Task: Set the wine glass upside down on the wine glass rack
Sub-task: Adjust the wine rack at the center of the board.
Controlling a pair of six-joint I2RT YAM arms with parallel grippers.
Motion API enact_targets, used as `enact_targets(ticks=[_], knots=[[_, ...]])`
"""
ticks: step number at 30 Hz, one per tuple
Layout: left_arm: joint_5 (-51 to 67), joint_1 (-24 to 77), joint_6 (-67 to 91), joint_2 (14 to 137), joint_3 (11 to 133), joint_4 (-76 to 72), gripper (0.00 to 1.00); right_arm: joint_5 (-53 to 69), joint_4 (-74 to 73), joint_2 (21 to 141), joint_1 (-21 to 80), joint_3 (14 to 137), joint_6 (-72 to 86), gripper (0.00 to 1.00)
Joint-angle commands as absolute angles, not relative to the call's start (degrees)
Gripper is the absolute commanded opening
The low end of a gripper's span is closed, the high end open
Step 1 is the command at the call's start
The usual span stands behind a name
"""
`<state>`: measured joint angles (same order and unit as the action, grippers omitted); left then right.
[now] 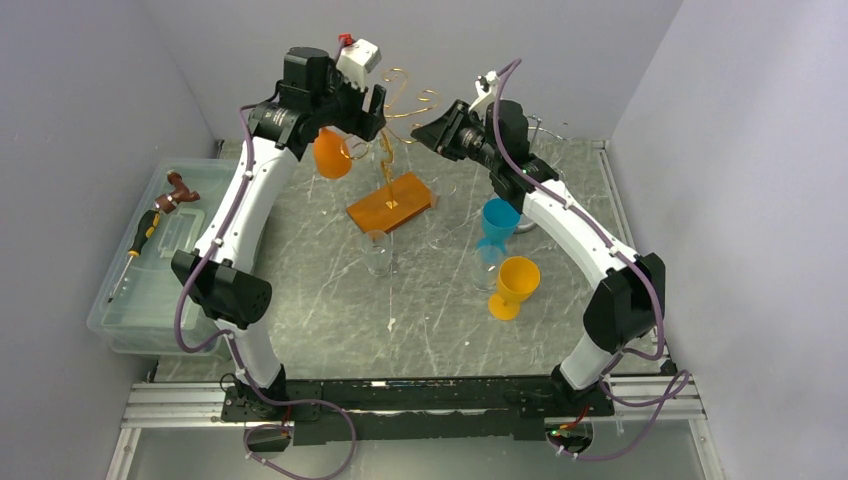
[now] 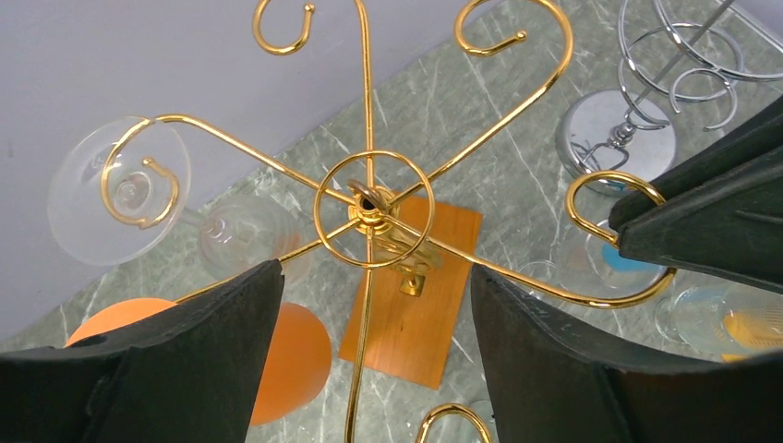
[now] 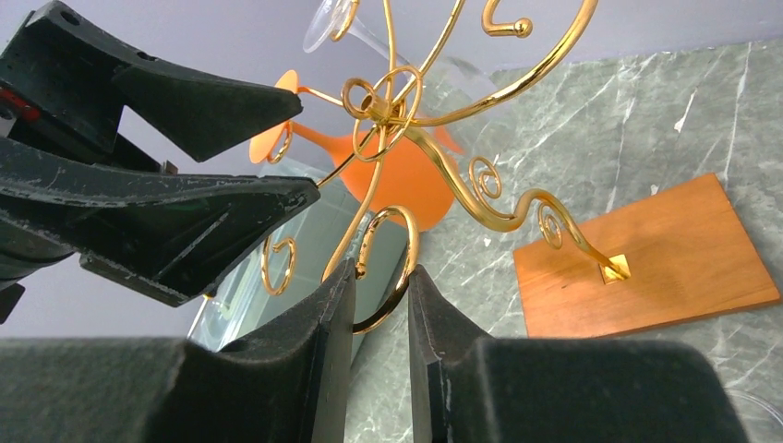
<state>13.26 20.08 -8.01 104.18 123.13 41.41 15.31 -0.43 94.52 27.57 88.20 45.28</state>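
Observation:
The gold wire wine glass rack (image 1: 392, 150) stands on a wooden base (image 1: 392, 205) mid-table. An orange wine glass (image 1: 332, 153) hangs upside down from one of its left hooks; its bowl (image 2: 294, 360) shows below the arms, and in the right wrist view the same orange wine glass (image 3: 399, 177) hangs behind the hub. A clear glass (image 2: 120, 189) hangs on another hook. My left gripper (image 2: 374, 272) is open above the rack's hub (image 2: 369, 210), holding nothing; from above, the left gripper (image 1: 362, 115) sits just right of the orange glass. My right gripper (image 3: 380, 272) is shut on a gold hook loop (image 3: 392, 231); it (image 1: 420, 130) reaches in from the right.
On the table stand a clear glass (image 1: 378, 252), a blue glass (image 1: 497, 222), a yellow-orange glass (image 1: 515, 285) and a chrome wire rack (image 2: 617, 129). A clear plastic bin (image 1: 140, 300) with a screwdriver (image 1: 140, 240) sits at the left edge. Walls close in behind.

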Motion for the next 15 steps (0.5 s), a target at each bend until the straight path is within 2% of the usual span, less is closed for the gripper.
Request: enact_targets(ticks=[1,10,15], knots=[[10.77,20.3,-7.35,102.22,123.08,39.29,0.77,13.81,1.77,92.44,27.76,86.49,43.58,0.0],[14.08,20.3,-5.02,106.74,125.54,37.65,0.61,13.71,2.41,91.18,27.95,84.95,44.47,0.0],[17.61,20.3,-2.77,108.88,127.52,39.73,0.58,13.58,2.43,91.45,28.87,85.55,44.56,0.0]])
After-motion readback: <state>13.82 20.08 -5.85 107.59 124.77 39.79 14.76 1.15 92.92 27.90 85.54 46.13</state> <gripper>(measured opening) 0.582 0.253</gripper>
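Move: The gold rack's top ring lies about 5 cm ahead of the left hand, 3 cm to its right and a touch lower. The rack's curl in the right fingers is some 10 cm to the left hand's right; the orange glass hangs roughly 10 cm to its left, 2 cm back and 8 below, the clear glass about 9 ahead, 6 left and 8 below. From the right hand the ring is some 5 cm ahead, 7 left, slightly higher. The right fingers keep their pinch on the rack's near-right curl, almost still. The left hand eases forward towards the top ring, level at first with a slight leftward drift, then turning down and to the right, about 2 cm in all, its wide-open fingers partly closing as the tips come up on either side of the ring; whether they touch can't be seen. ##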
